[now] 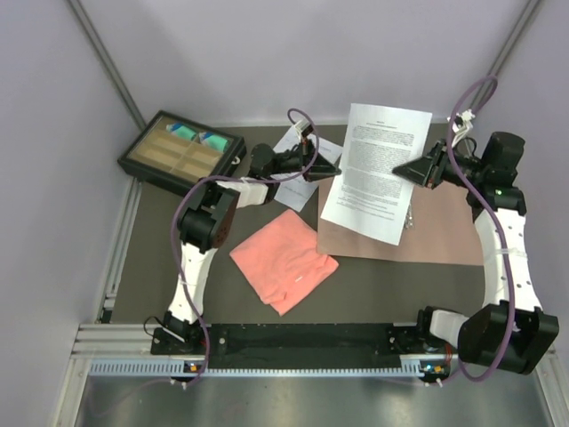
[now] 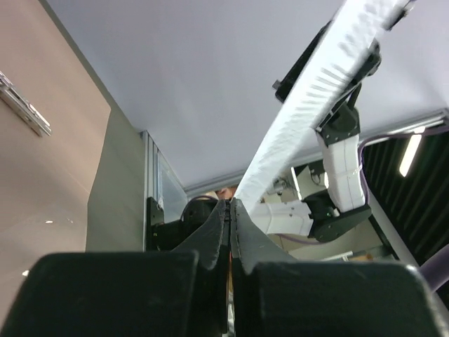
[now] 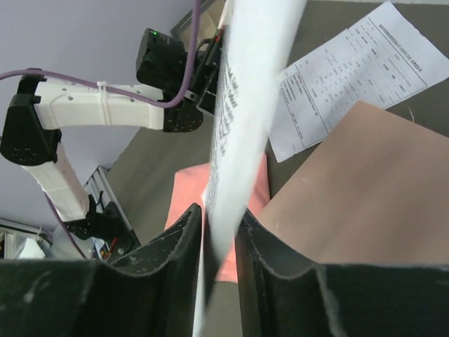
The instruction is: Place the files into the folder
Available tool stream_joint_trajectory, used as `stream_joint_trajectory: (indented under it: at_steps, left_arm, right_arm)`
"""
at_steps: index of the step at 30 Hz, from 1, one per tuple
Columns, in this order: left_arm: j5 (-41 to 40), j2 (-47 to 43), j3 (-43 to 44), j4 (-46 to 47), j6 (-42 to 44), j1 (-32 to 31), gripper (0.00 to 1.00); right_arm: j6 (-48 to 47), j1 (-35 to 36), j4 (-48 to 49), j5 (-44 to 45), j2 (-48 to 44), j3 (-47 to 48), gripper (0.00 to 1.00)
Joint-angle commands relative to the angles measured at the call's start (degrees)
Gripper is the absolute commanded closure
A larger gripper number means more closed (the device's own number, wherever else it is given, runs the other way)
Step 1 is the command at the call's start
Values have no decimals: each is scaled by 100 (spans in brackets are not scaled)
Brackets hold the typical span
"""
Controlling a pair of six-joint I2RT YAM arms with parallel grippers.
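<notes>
One file, a white sheet of dense text (image 1: 378, 169), hangs above the left half of the open brown folder (image 1: 436, 236). My left gripper (image 1: 335, 165) is shut on its left edge, and the sheet (image 2: 316, 91) rises from the closed tips (image 2: 229, 202). My right gripper (image 1: 406, 169) is at the right edge. Its jaws stand slightly apart around the blurred sheet (image 3: 245, 84), with a gap on each side of it (image 3: 219, 214). The other file, with a table layout (image 3: 344, 77), lies on the mat left of the folder (image 3: 365, 196), partly under my left arm (image 1: 298, 182).
A salmon-pink folded cloth (image 1: 284, 258) lies on the dark mat in front of the folder's left edge. A black tray with compartments (image 1: 182, 153) sits at the back left. A metal clip (image 1: 409, 216) lies on the folder under the sheet.
</notes>
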Motion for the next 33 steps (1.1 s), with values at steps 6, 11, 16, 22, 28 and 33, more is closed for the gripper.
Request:
stream_joint_trajectory:
  at_steps: [6,11,16,22,28,33]
  left_arm:
    - [-545,-1161,-649,1564,852,101,100]
    - [-774,-1355,-799,1308,1013,118,100]
    - [-906,-1311,-781,1615,731,92,100]
    - [-1160,-1461,-887,1520,651,39,100]
    - [-1766,-1751,-1352,1317,696,-31,100]
    - [-2084,-1830,-1477,1335,599,-206,100]
  right_arm:
    - [1267,-16,1426,521,-427,-869,61]
    - [1330,-16,1373,891,-691,-1036,59]
    - [1548,-7,1627,1295,-770,-1265,63]
    - [2075,72,2505,1507,-919,-1669,54]
    - [2349,124,2762,1577,-893,-1836,51]
    - [2305,151,2727,1674,-849,-1854,62]
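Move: The left hand, already shut on the file's left edge, has the file's middle about 9 cm to its right and 4 cm above. The open folder's middle lies roughly 26 cm to its right, 4 cm ahead and 25 cm below. At table level, the form sheet is some 21 cm ahead and 10 cm left of that hand, the pink cloth 12 cm back and 14 cm left. From the right hand, the file's middle is about 5 cm left, 2 cm back and 4 cm below. Keeping its shut fingertips on the file's left edge, the left hand edges about 2 cm left, then lifts some 6 cm and stays at that height, turning roughly 15 degrees counter-clockwise. Meanwhile the right hand opens from a narrow gap to nearly half wide with the sheet still between its fingers, sinking unevenly by 3 to 4 cm and easing about 2 cm forward and a little right, away from the left hand, as it turns some 15 degrees clockwise. ##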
